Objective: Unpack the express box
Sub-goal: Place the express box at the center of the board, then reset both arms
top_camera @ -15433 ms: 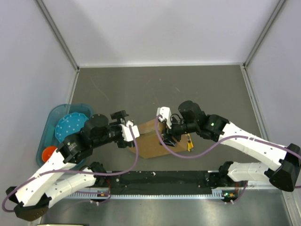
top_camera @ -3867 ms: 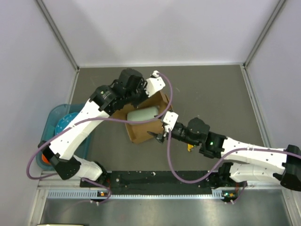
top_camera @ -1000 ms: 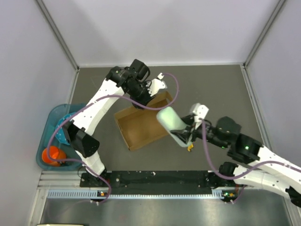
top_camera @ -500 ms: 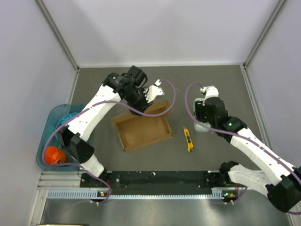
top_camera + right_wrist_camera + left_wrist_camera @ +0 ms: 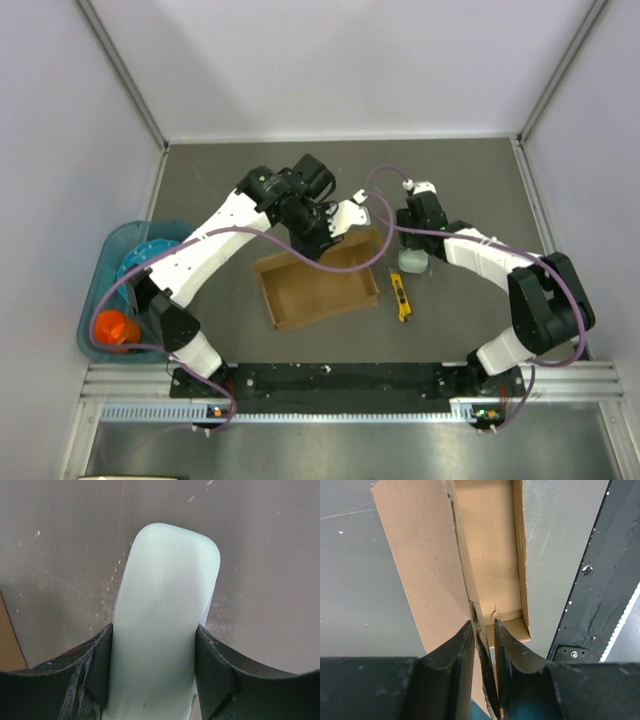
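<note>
The express box point(image 5: 318, 285) is an open brown cardboard box on the grey table, its inside bare. My left gripper point(image 5: 352, 222) is shut on the box's far wall near its right corner; in the left wrist view the wall edge point(image 5: 470, 600) runs between the fingers point(image 5: 455, 650). My right gripper point(image 5: 413, 250) is shut on a pale green padded case point(image 5: 413, 262), held just right of the box. In the right wrist view the case point(image 5: 165, 625) fills the gap between the fingers point(image 5: 100, 660) above the table.
A small yellow utility knife point(image 5: 400, 297) lies on the table right of the box. A teal bin point(image 5: 110, 255) at the left edge holds a blue plate point(image 5: 140, 265) and an orange object point(image 5: 110, 327). A black rail point(image 5: 330, 380) runs along the near edge.
The box was opened and the pale green case taken out by my right gripper, which carried it right. My left gripper shifted the box slightly right while holding its wall.
</note>
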{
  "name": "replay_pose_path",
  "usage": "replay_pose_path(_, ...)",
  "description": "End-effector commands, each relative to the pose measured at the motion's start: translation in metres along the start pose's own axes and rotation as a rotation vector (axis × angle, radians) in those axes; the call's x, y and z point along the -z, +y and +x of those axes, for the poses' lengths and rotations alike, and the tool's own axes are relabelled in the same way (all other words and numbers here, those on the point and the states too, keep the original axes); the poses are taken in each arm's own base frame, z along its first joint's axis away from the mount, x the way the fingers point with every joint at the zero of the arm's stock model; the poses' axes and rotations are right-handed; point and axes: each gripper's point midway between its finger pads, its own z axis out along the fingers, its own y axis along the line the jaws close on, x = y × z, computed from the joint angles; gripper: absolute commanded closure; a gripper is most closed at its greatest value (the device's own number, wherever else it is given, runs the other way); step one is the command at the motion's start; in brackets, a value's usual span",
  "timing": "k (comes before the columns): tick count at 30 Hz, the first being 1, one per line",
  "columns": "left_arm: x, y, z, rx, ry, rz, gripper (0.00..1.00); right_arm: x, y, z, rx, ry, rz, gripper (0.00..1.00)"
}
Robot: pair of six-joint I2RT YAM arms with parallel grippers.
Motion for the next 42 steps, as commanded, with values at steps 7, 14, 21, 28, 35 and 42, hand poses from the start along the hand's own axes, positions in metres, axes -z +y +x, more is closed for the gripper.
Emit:
replay_pose_path(7,0.008,0.004,-0.007,-0.072,-0.081,-0.05,0.13,-0.013,-0.018,-0.065,-0.061,-0.206,0.087,0.35)
replay_pose_path(14,0.032,-0.003,-0.007,-0.091,-0.138,-0.095,0.01,-0.012,-0.018,-0.059,-0.076,-0.162,0.095,0.01)
replay_pose_path(21,0.068,-0.019,-0.029,-0.117,-0.26,-0.09,0.01,0.045,-0.013,-0.085,-0.157,-0.257,0.003,0.01)
replay_pose_path(28,0.139,0.012,-0.054,-0.036,-0.453,-0.392,0.01,0.132,0.012,-0.114,-0.129,-0.35,-0.24,0.01)
replay_pose_path(35,0.143,0.059,-0.006,0.22,-0.524,-0.54,0.01,0.18,0.042,-0.124,-0.102,-0.414,-0.451,0.01)
replay_pose_path(42,0.115,0.067,0.028,0.338,-0.534,-0.533,0.01,0.194,0.062,-0.126,-0.056,-0.412,-0.543,0.01)
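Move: Holding the free edge of the raised lid, the left hand has the express box right beneath it, about 17 cm down; the yellow knife lies some 18 cm to its right and 1 cm back, the mint pouch about 20 cm right and 12 cm ahead. The right hand grips that pouch low over the board, its set-down spot about 3 cm ahead and 1 cm right. From this hand the knife lies 12 cm back and 3 cm left, the box 20 cm left and 11 cm back. Opening wide almost in place, the left hand lets go of the lid's edge, then climbs some 13 cm, swings about 9 cm left and a little forward, and sinks 5 cm at the end, turning counter-clockwise. The right hand eases the pouch about 4 cm forward, low over the board, opens to release it, then rises 20 cm while drawing back some 8 cm and about 6 cm left. ##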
